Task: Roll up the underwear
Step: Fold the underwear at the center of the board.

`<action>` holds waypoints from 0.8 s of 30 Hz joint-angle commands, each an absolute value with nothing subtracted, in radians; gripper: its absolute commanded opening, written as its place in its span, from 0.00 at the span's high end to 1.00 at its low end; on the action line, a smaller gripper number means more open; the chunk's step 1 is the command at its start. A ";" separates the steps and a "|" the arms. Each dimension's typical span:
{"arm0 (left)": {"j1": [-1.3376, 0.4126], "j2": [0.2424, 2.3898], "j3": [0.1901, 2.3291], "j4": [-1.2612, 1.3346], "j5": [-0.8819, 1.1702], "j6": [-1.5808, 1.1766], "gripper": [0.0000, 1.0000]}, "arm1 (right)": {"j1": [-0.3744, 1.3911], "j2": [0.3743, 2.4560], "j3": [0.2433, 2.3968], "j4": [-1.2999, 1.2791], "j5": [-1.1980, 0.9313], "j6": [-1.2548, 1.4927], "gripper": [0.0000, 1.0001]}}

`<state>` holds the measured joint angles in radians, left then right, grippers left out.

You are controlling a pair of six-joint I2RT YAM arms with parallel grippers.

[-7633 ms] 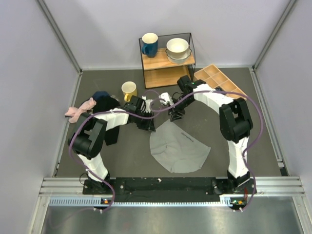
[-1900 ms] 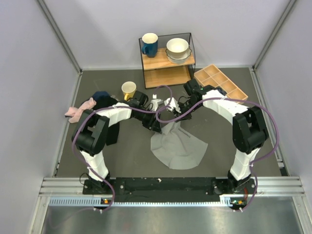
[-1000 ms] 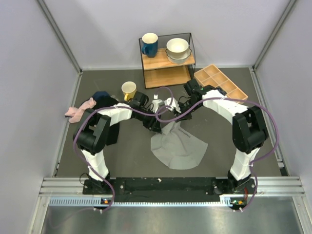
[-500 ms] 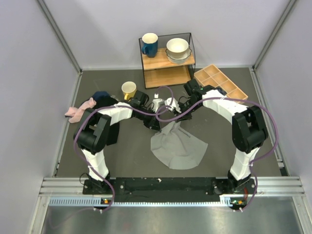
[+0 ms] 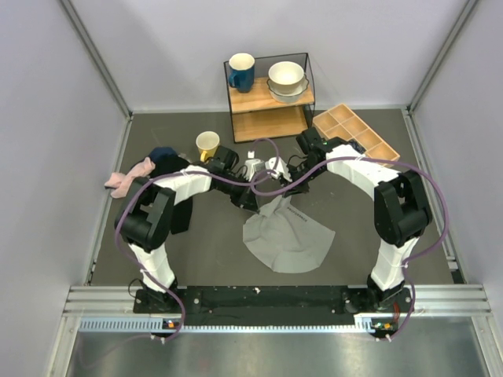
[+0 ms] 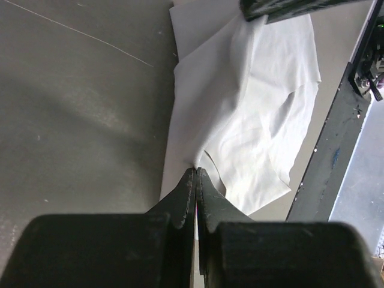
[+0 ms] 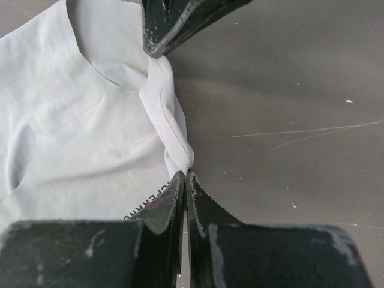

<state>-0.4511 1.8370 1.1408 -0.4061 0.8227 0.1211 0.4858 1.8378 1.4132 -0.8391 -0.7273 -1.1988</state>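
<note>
The underwear (image 5: 288,236) is a light grey fan of thin cloth on the dark table, its narrow far end gathered between both arms. My left gripper (image 5: 255,202) is shut on the far left corner of the underwear (image 6: 252,108); the left wrist view shows its tips (image 6: 197,170) pinching a small peak of cloth. My right gripper (image 5: 280,192) is shut on the twisted far edge, close beside the left. In the right wrist view its tips (image 7: 186,173) clamp the rolled hem of the underwear (image 7: 78,120), with dark lettering (image 7: 147,204) next to them.
A yellow mug (image 5: 207,144) stands just behind the left arm. Further back, a wooden shelf (image 5: 267,102) holds a blue mug (image 5: 241,72) and bowls (image 5: 286,78). A wooden divided tray (image 5: 354,129) lies back right. Pink cloth (image 5: 128,177) and a dark blue bundle (image 5: 163,155) lie left.
Over the last second my left gripper has shut on the underwear's far corner. Both arms have barely moved. Since the earliest frame, the underwear's far tip has been gathered up.
</note>
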 commanded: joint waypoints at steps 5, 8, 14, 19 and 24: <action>-0.468 1.655 1.091 -0.397 0.877 0.077 1.00 | 0.477 1.773 1.419 -0.845 -0.775 -1.173 1.00; -0.497 1.625 1.085 -0.388 0.896 0.045 1.00 | 0.476 1.752 1.404 -0.844 -0.779 -1.172 1.00; -0.569 1.605 1.071 -0.354 0.888 0.003 1.00 | 0.451 1.666 1.344 -0.845 -0.778 -1.180 1.00; -0.623 1.591 1.065 -0.316 0.874 -0.057 1.00 | 0.422 1.586 1.264 -0.850 -0.778 -1.213 1.00; -0.689 1.585 1.063 -0.265 0.862 -0.123 1.00 | 0.417 1.533 1.171 -0.862 -0.756 -1.261 1.00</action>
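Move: The underwear's middle lies about 8 cm back and 9 cm to the right of the left hand, some 3 cm lower; from the right hand it is about 12 cm back, roughly level sideways and 5 cm lower. The yellow mug stands 16 cm ahead and 13 cm left of the left hand, the black clothes 6 cm ahead and 21 cm left. The organizer tray is 14 cm ahead and 19 cm right of the right hand. Both hands keep pinching the far edge, lifting it back and right over the underwear, left leading by 7 cm. ##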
